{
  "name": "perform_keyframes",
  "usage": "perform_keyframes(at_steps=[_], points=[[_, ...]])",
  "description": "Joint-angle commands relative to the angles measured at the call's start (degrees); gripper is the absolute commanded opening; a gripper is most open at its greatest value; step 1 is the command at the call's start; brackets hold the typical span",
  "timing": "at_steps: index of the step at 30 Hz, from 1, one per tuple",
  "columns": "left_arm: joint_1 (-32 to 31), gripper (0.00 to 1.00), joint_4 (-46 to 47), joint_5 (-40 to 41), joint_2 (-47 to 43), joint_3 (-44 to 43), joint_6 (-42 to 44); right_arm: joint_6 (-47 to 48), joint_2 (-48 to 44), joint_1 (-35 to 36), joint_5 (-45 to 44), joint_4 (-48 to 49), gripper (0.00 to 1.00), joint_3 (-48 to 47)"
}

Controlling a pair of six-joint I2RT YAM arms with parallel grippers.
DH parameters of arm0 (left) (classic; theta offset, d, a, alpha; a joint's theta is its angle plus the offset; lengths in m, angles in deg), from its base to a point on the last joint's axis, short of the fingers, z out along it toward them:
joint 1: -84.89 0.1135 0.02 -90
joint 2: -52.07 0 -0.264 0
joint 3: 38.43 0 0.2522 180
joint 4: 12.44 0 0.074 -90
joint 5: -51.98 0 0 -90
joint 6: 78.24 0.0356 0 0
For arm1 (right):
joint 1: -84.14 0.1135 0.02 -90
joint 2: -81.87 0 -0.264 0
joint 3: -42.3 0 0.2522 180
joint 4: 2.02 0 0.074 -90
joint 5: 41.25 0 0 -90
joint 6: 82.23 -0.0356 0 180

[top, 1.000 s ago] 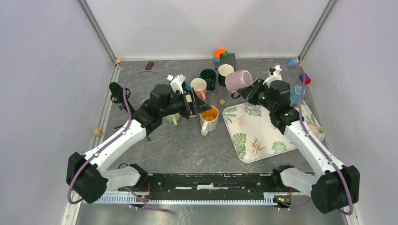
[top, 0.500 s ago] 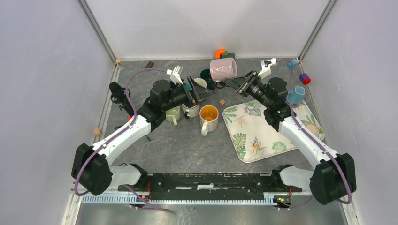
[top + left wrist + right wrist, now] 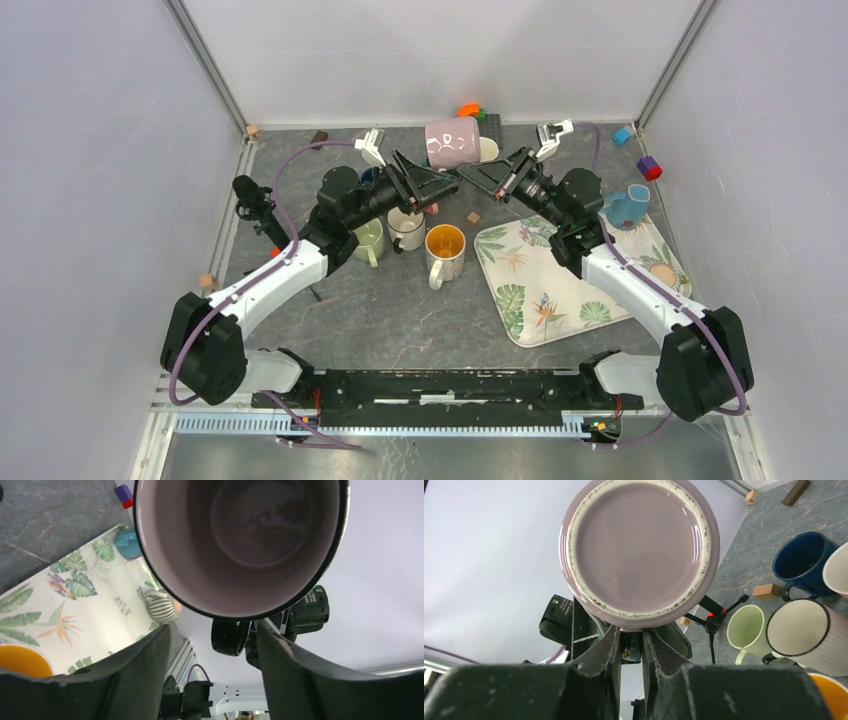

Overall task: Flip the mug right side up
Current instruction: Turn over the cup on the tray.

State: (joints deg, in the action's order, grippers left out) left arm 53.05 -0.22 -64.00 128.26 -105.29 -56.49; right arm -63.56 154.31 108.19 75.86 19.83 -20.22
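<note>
The lilac mug [image 3: 452, 143] with a dark rim hangs in the air over the back of the table, lying sideways. My right gripper [image 3: 480, 178] is shut on its handle from below. In the right wrist view the mug's base [image 3: 639, 550] faces the camera, right above my right gripper [image 3: 630, 642]. My left gripper [image 3: 438, 186] is open just left of and below the mug. In the left wrist view the mug's open mouth [image 3: 240, 540] fills the top. My left gripper [image 3: 212, 640] stands below it, the fingers [image 3: 125, 675] wide apart and touching nothing.
Under the arms stand a yellow-lined mug [image 3: 445, 243], a white mug [image 3: 406, 226] and a pale green mug [image 3: 368, 240]. A leaf-print tray [image 3: 560, 290] lies at the right with a blue mug [image 3: 628, 205] and a striped cup [image 3: 663, 274]. Toy blocks [image 3: 468, 110] lie by the back wall.
My right gripper has lifted the lilac mug up and to the left, turning its mouth toward the left arm. My left gripper has risen and begun to close just under the mug.
</note>
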Motion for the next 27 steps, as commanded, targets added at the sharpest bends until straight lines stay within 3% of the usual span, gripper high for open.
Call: perform_keyframes(at_steps=[1, 17, 27], points=[[0.5, 0.64, 7.5, -1.4, 0.5, -1.1, -3.5, -1.5, -0.2, 1.1, 0.9, 10.0, 0.00, -1.8], [0.5, 0.40, 12.1, -1.9, 0.7, -1.1, -5.6, -2.2, 0.4, 3.0, 1.1, 10.4, 0.00, -1.6], [0.5, 0.04, 11.7, -1.7, -0.3, -1.2, -4.1, -0.2, -0.7, 3.4, 0.7, 8.2, 0.00, -0.6]])
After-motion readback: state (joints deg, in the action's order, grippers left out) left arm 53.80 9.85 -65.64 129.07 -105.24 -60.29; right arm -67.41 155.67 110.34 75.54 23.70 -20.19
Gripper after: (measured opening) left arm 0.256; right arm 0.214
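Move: The mauve mug hangs on its side in the right hand's closed fingers, mouth towards the left hand and handle back towards the robot. Its middle is about 7 cm ahead of the right hand and 1 cm left, at its height; from the open left hand it is some 8 cm straight ahead and 3 cm up. On the table, about 27 cm below the left hand, the orange mug stands almost straight beneath and the white mug about 4 cm ahead and 10 cm left. The left hand rises about 3.5 cm alongside the mug's mouth, hardly shifting sideways and rolling and tipping some 10 degrees, while its fingers close from wide open until they pinch the black handle from the left side. The right hand keeps its shut grip on the same handle from the other side and eases about 1.5 cm to the left and slightly back, towards the left fingers, then almost stops. ##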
